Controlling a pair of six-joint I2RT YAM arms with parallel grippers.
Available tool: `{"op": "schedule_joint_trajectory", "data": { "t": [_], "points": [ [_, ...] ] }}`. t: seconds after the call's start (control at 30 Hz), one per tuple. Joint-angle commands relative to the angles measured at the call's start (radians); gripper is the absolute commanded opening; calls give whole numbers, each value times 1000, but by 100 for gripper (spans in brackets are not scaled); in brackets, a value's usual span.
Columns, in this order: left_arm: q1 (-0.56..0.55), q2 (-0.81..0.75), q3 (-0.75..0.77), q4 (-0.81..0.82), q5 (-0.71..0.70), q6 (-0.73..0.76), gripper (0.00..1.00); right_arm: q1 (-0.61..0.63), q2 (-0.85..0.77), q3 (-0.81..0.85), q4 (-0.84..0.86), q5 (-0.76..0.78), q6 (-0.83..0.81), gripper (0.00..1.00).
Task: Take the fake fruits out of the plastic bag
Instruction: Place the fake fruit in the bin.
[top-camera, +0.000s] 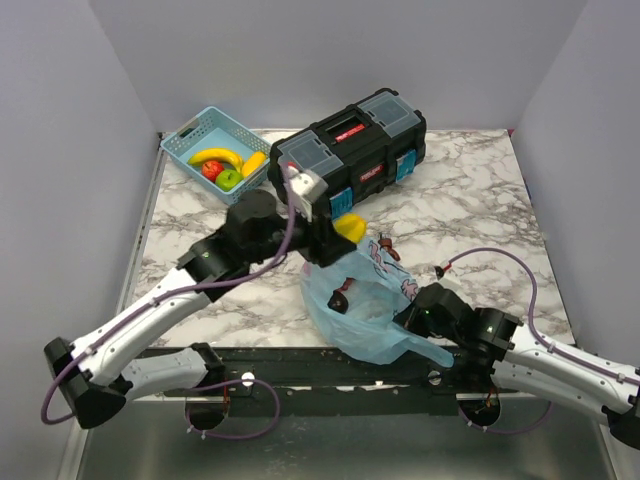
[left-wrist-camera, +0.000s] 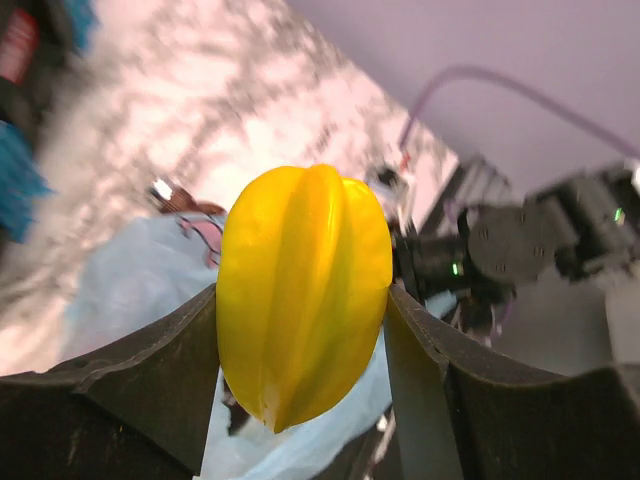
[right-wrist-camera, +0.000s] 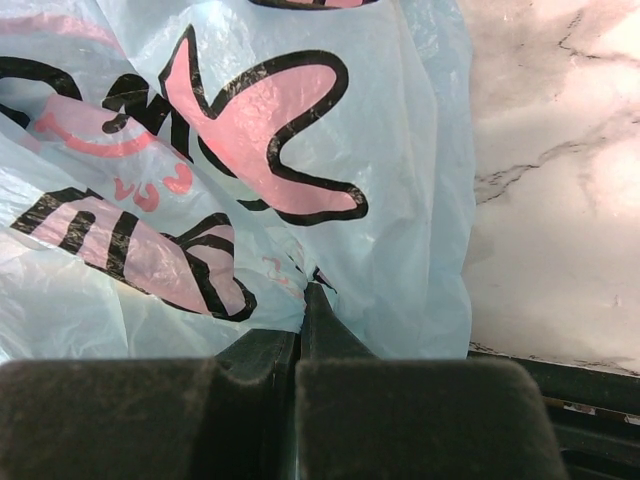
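A yellow ribbed fake fruit (top-camera: 350, 227) (left-wrist-camera: 305, 290) hangs just above the mouth of the light-blue plastic bag (top-camera: 360, 310) (left-wrist-camera: 130, 280). My left gripper (top-camera: 345, 234) (left-wrist-camera: 300, 300) is shut on it, one finger on each side. The bag lies crumpled near the table's front edge, its pink-and-black prints showing in the right wrist view (right-wrist-camera: 250, 180). My right gripper (top-camera: 408, 320) (right-wrist-camera: 305, 295) is shut on a fold of the bag at its near right side. A small dark object (top-camera: 340, 298) shows inside the bag's mouth. More fake fruits, a banana (top-camera: 215, 156), a red one (top-camera: 211, 169) and a green one (top-camera: 230, 179), lie in the basket.
A light-blue lattice basket (top-camera: 190, 135) stands at the back left. A black toolbox (top-camera: 350, 150) with a red label sits behind the left gripper, close to it. White marble tabletop (top-camera: 470, 200) stretches to the right of the bag. Purple cables run along both arms.
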Motion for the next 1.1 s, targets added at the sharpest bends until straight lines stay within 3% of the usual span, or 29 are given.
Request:
{"op": "schedule_joint_trajectory", "data": {
  "t": [0.0,0.13,0.33,0.6,0.8,0.9,1.07],
  "points": [
    [126,-87,45,-7,-70,-48,13,5,-17,-14,-5,23,14,1],
    [264,-109,16,-42,-202,-114,7,6,-6,3,-22,33,11,1],
    [496,-95,-147,27,-235,-346,0,5,-1,2,-6,21,8,1],
    [734,133,-206,104,-56,-624,0,5,-58,-15,-37,23,12,1],
    [821,335,-104,133,-55,-758,0,6,-97,9,-80,52,5,1],
    [836,440,-8,180,-87,-739,0,5,-88,35,-101,62,-2,1],
    [927,669,237,229,74,-755,0,6,-61,61,-110,51,-3,1]
  ]
}}
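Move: The bin for the yellow fruit in the left hand lies about 45 cm ahead and 38 cm to the left, some 27 cm lower. In it the green apple sits about 37 cm ahead and 32 cm left, the other yellow fruit 44 ahead and 27 left. The toolbox stands some 39 cm straight ahead; the bag is almost beneath, 2 cm back and 5 cm right. From the right hand the bin is roughly 50 cm ahead and 52 cm left. Keeping the yellow fruit pinched, the left hand carries it away from the bag towards the bin, about 28 cm forward and 23 cm left, rising some 5 cm, then dipping to finish about 14 cm lower. Its fingers swing counter-clockwise from pointing right to forward and down. The right hand keeps its pinch on the bag, almost still. ##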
